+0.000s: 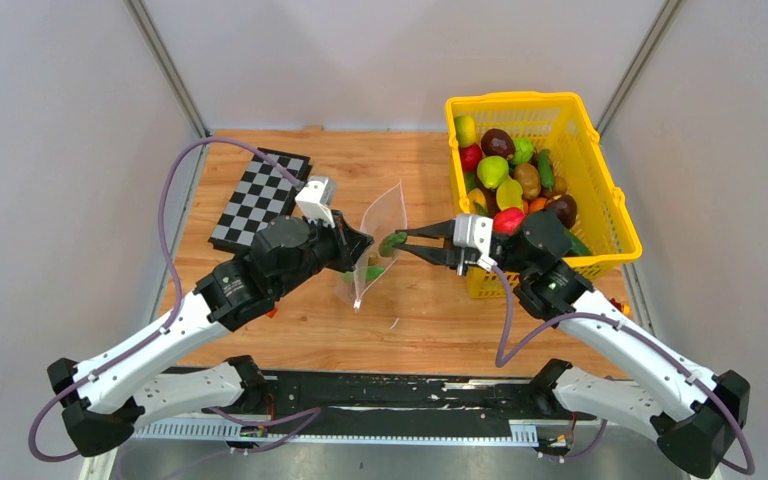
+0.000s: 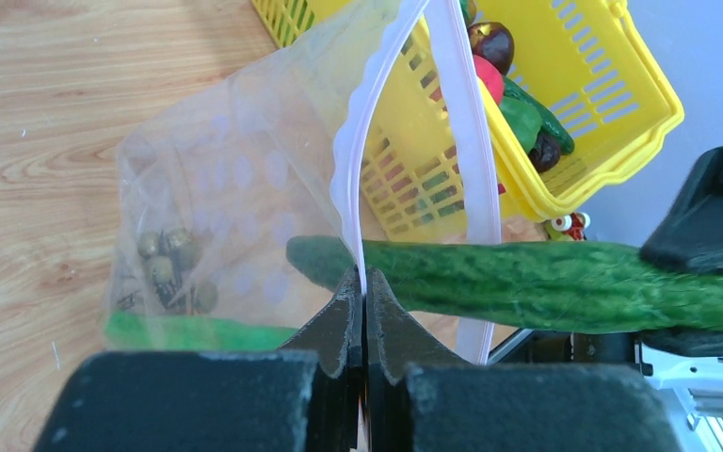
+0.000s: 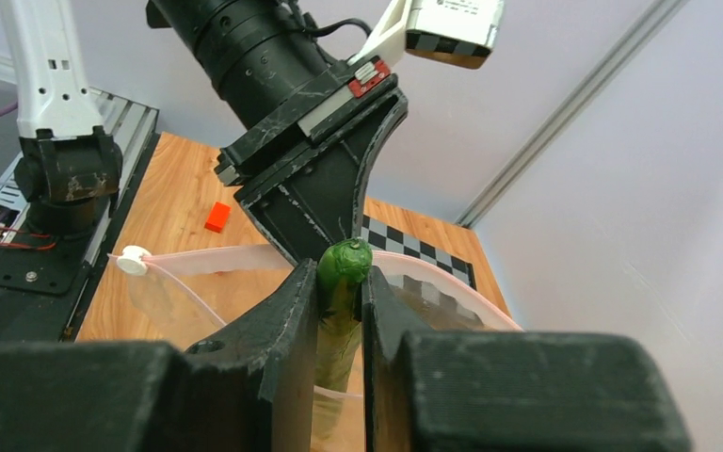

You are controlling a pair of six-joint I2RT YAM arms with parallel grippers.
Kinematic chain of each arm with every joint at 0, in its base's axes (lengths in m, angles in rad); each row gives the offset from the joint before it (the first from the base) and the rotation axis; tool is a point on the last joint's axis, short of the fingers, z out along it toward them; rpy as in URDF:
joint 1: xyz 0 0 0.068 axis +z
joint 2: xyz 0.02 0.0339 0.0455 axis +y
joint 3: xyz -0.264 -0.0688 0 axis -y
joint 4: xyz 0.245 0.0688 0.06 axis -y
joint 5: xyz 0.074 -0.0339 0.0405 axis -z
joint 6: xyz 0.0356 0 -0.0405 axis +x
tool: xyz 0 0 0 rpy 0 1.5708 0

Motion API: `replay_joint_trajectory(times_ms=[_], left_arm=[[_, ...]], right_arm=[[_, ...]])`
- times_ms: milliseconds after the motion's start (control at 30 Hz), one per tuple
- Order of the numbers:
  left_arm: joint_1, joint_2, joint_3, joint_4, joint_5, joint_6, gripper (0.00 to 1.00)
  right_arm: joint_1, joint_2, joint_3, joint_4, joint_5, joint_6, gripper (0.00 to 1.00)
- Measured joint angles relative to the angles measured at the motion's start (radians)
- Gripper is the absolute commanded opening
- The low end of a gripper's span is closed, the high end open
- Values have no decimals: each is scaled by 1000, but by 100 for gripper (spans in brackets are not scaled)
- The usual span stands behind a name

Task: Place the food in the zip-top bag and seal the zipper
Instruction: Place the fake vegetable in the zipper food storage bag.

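Observation:
The clear zip-top bag [image 1: 378, 228] stands open at the table's middle. My left gripper [image 1: 363, 246] is shut on one lip of its pinkish zipper [image 2: 472, 141], pinching the strip [image 2: 364, 282]. My right gripper [image 1: 407, 240] is shut on a long green cucumber [image 2: 546, 282], holding it upright. The cucumber's tip [image 3: 344, 259] reaches through the bag's mouth between the two lips. Inside the bag lie a bright green piece [image 2: 198, 331] and a few dull olive pieces [image 2: 169, 268]. A white slider [image 3: 134, 260] sits at one end of the zipper.
A yellow mesh basket [image 1: 572, 118] with several toy fruits stands at the right, just behind my right arm. A chessboard [image 1: 260, 195] lies at the back left. A small orange-red block [image 3: 216, 217] rests on the wood near my left arm.

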Motion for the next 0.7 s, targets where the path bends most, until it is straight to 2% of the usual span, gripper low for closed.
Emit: replay_joint_trajectory(times_ms=[100, 200, 233, 300, 367, 467, 700], left_arm=[[0, -8, 0, 0, -4, -1, 0], [0, -11, 0, 0, -8, -3, 0], [0, -12, 0, 0, -8, -3, 0], [0, -13, 0, 0, -8, -3, 0], [0, -16, -2, 0, -11, -3, 0], [0, -19, -6, -1, -19, -3, 0], [0, -19, -6, -1, -35, -4, 0]], right_arm=[[1, 23, -1, -2, -24, -23, 12], [8, 50, 5, -48, -19, -69, 30], [10, 56, 6, -69, -13, -85, 32], [14, 61, 7, -115, 4, -114, 46], [15, 60, 9, -150, 6, -135, 53], [15, 51, 17, -195, -14, -162, 56], [15, 29, 41, -242, -72, -168, 55]])
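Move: The bag's open mouth centres about 3 cm to the right hand's left, 1 cm back and some 5 cm below, with the tip of the held cucumber already inside. The green vegetable in the bag is roughly 7 cm left, 6 cm back and 18 cm down; the yellow basket's middle is about 28 cm right, 8 cm ahead and 23 cm down. From the left hand, pinching the rim, the mouth's middle is about 3 cm right, 1 cm back, level. Downward the right hand goes, about 5 cm with a slight forward push, feeding the cucumber into the bag mouth while its fingertips tip down some 10 degrees. Near the bottom its fingers spread wide and let go of the cucumber, then the hand backs off about 2 cm, rising a little. The left fingers stay almost still and keep pinching the bag's rim. ##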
